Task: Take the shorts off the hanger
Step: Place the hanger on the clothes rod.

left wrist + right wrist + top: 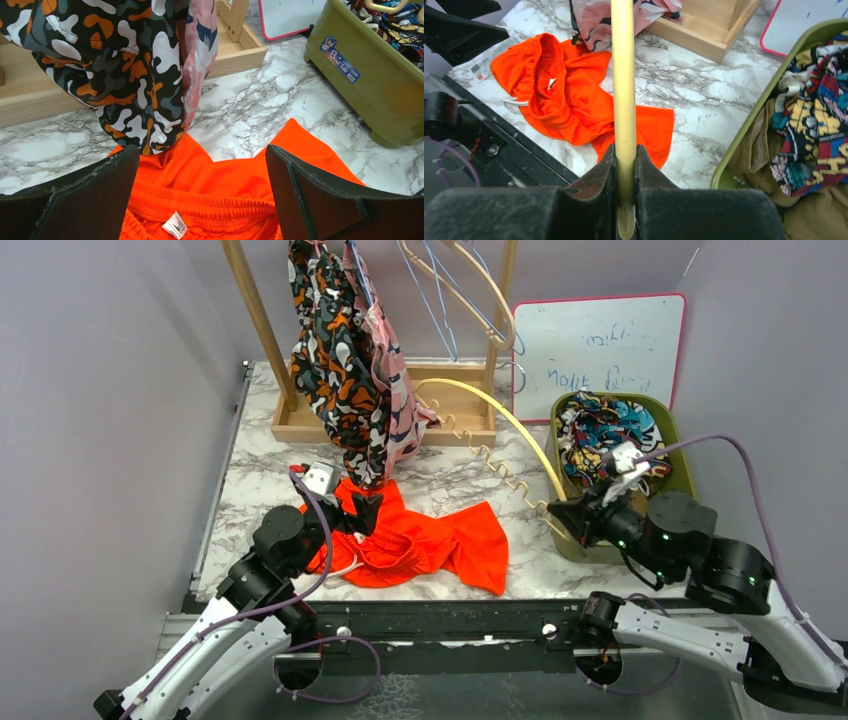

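Observation:
Bright orange shorts (pixel 420 545) lie crumpled on the marble table (pixel 250 490), waistband and label up (pixel 200 200). My left gripper (pixel 362 510) hovers wide open high above their waistband, holding nothing (pixel 202 190). A pale yellow hanger (pixel 510 425) arcs over the table. My right gripper (pixel 565 512) is shut on the hanger's end (pixel 624 100). Black-orange-white blotch shorts (pixel 335 360) and pink print shorts (pixel 395 390) hang from the wooden rack (pixel 400 420), their hems near the orange pair.
An olive tub (pixel 680 475) at the right holds multicolour print shorts (pixel 600 435) and tan fabric (pixel 764 155). Empty hangers (pixel 470 290) hang on the rack. A whiteboard (pixel 600 345) leans against the back wall.

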Robot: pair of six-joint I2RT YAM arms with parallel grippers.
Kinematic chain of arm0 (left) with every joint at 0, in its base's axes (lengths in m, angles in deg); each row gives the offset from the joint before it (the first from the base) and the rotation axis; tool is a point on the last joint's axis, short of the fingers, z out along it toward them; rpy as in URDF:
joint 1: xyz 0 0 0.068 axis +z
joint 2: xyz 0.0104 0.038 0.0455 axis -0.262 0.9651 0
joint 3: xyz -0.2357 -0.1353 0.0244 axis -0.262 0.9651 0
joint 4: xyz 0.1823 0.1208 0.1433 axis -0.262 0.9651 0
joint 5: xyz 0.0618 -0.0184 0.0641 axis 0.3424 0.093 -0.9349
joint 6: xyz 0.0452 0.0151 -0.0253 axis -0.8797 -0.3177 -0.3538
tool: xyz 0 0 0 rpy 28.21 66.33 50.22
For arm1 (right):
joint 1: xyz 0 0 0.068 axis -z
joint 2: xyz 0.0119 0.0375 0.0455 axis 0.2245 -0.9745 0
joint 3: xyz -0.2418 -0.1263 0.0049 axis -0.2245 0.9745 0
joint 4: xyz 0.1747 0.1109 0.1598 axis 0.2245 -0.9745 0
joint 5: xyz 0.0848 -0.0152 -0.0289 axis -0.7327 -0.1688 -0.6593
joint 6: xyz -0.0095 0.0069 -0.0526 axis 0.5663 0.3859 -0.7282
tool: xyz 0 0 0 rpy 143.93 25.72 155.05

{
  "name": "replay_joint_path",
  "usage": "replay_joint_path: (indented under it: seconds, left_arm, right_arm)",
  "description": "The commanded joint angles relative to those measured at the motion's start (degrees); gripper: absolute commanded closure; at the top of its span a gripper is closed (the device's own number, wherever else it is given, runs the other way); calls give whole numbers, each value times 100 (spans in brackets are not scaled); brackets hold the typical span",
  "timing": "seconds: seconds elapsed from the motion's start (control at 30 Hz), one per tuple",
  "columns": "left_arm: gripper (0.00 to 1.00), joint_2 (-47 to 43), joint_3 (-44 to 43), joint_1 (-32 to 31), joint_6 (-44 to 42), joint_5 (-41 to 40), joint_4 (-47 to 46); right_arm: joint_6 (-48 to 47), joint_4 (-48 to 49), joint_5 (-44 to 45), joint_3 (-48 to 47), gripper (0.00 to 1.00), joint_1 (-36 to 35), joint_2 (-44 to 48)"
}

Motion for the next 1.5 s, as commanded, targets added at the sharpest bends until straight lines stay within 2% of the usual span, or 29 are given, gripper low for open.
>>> replay_joint_path:
  seconds: [0.0, 0.17, 0.47, 0.87, 1.03, 1.17, 1.47]
  left_arm:
    - [1, -87, -147, 33, 51, -333, 57]
    - [1, -89, -141, 26, 61, -408, 72]
    - [1, -47, -136, 28, 61, -429, 100]
    - [1, -56, -139, 33, 86, -444, 103]
    - [1, -74, -139, 33, 105, -464, 110]
    - [1, -74, -141, 33, 105, -474, 111]
    - [1, -144, -130, 27, 122, -521, 124]
  right_arm:
    - [-662, 1169, 205, 25, 99, -27, -605]
    - [-1229, 2049, 924, 120, 99, -27, -1229]
    - [-1876, 3698, 1683, -85, 99, -31, -2308]
    - [-1391, 4018, 2299, -1270, 99, -32, -3956]
    - [-1899, 4713, 2463, -1616, 99, -28, -4576]
    - [-2040, 4663, 2276, -2247, 99, -21, -5182]
    - [-1590, 3471, 1213, -3758, 99, 493, -6054]
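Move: The free stretch of clothes rod beside the pink shorts is about 36 cm ahead of my right hand, 26 cm to its left and some 20 cm higher. The hanging pink shorts are about 26 cm ahead and 24 cm left, slightly lower; the empty hangers about 34 cm ahead, 15 cm left, 10 cm higher. The orange shorts lie 5 cm ahead, 23 cm left, 32 cm down. From my left hand that rod spot is about 29 cm ahead, 5 cm right, 28 cm up. Still pinching the emptied yellow hanger by one end, I swing it with my right hand forward and left, about 20 cm each way, off from beside the basket towards the gap between the pink shorts and the empty hangers. I stay nearly level at first, then climb some 6 cm, tipping the fingers up and turning them clockwise about 15 degrees each. ##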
